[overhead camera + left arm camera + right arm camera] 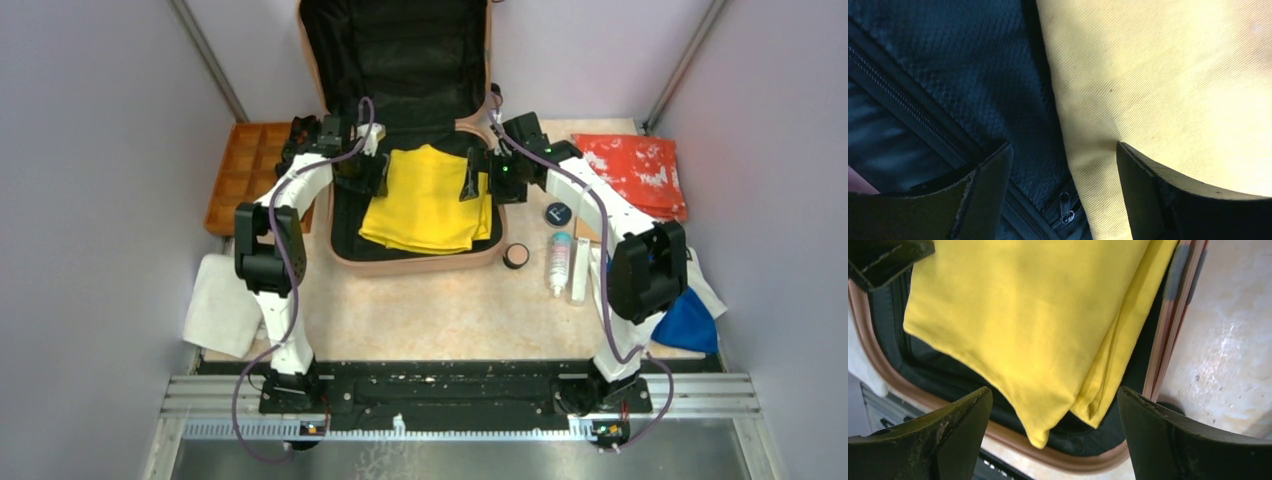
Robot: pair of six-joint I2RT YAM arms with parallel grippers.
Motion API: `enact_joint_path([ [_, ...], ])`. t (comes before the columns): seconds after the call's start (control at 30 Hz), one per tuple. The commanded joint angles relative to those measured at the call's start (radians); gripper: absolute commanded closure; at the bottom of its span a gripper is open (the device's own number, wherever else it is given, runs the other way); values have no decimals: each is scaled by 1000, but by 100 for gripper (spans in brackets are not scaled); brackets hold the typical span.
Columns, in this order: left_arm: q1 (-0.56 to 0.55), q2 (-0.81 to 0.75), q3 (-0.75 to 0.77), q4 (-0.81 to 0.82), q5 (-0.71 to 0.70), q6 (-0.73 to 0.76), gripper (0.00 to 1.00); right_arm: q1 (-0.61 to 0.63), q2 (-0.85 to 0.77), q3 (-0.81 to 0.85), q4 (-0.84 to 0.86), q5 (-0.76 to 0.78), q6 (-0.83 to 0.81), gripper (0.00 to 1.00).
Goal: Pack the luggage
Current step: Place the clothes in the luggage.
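The luggage lies open in the middle of the table, its black-lined lid propped upright at the back. A folded yellow cloth rests in its base. My left gripper hovers open at the cloth's left edge. In the left wrist view the left gripper straddles the border between the yellow cloth and the black lining, gripping nothing. My right gripper is open at the cloth's right side. From the right wrist, the right gripper hangs above the yellow cloth and the peach rim.
An orange compartmented tray sits left of the suitcase, with a white towel nearer me. On the right lie a red patterned cloth, a blue cloth, a bottle, a white tube and two small round jars, one black and one peach-topped.
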Motion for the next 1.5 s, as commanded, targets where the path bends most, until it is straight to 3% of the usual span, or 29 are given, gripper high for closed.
enact_joint_path([
  [0.0,1,20,101,42,84,-41,17,11,37,16,136,91,37,6],
  [0.37,1,189,257,33,139,-92,26,16,140,28,217,120,76,13],
  [0.47,-2,245,309,1,161,-92,33,16,154,26,227,142,83,15],
  [0.6,-2,248,316,0,153,-99,56,16,175,40,248,163,92,18],
  [0.73,-2,182,253,44,62,-118,100,16,223,90,249,191,99,23],
  [1.0,18,-25,-4,156,-126,-176,100,30,362,272,277,178,64,42],
  [1.17,59,-109,-136,214,-168,-190,100,38,490,449,243,145,42,47],
  [1.4,65,-61,-103,176,-103,-189,100,49,534,541,232,134,36,52],
  [1.47,65,-51,-93,165,-80,-177,88,48,518,529,212,170,34,52],
])
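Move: The far-left corner of the yellow clothes lies about 5 cm ahead of the left hand, 4 cm to its right and 2 cm below. From the right hand, the clothes' far-right corner is some 15 cm ahead, 5 cm left and 8 cm below. The black jar stands roughly 7 cm back and 6 cm right of the right hand, the round tin 3 cm ahead and 15 cm right, both some 11 cm lower. Forward and a little right, in a low hop of about 3 cm, the left hand comes down on the clothes' far-left corner, pinches it shut, then drags it left and back some 8 cm, turning slightly counter-clockwise. Meanwhile the right hand goes forward about 15 cm, also left and down, to the far-right corner, its fingers half closing around the edge without shutting. ##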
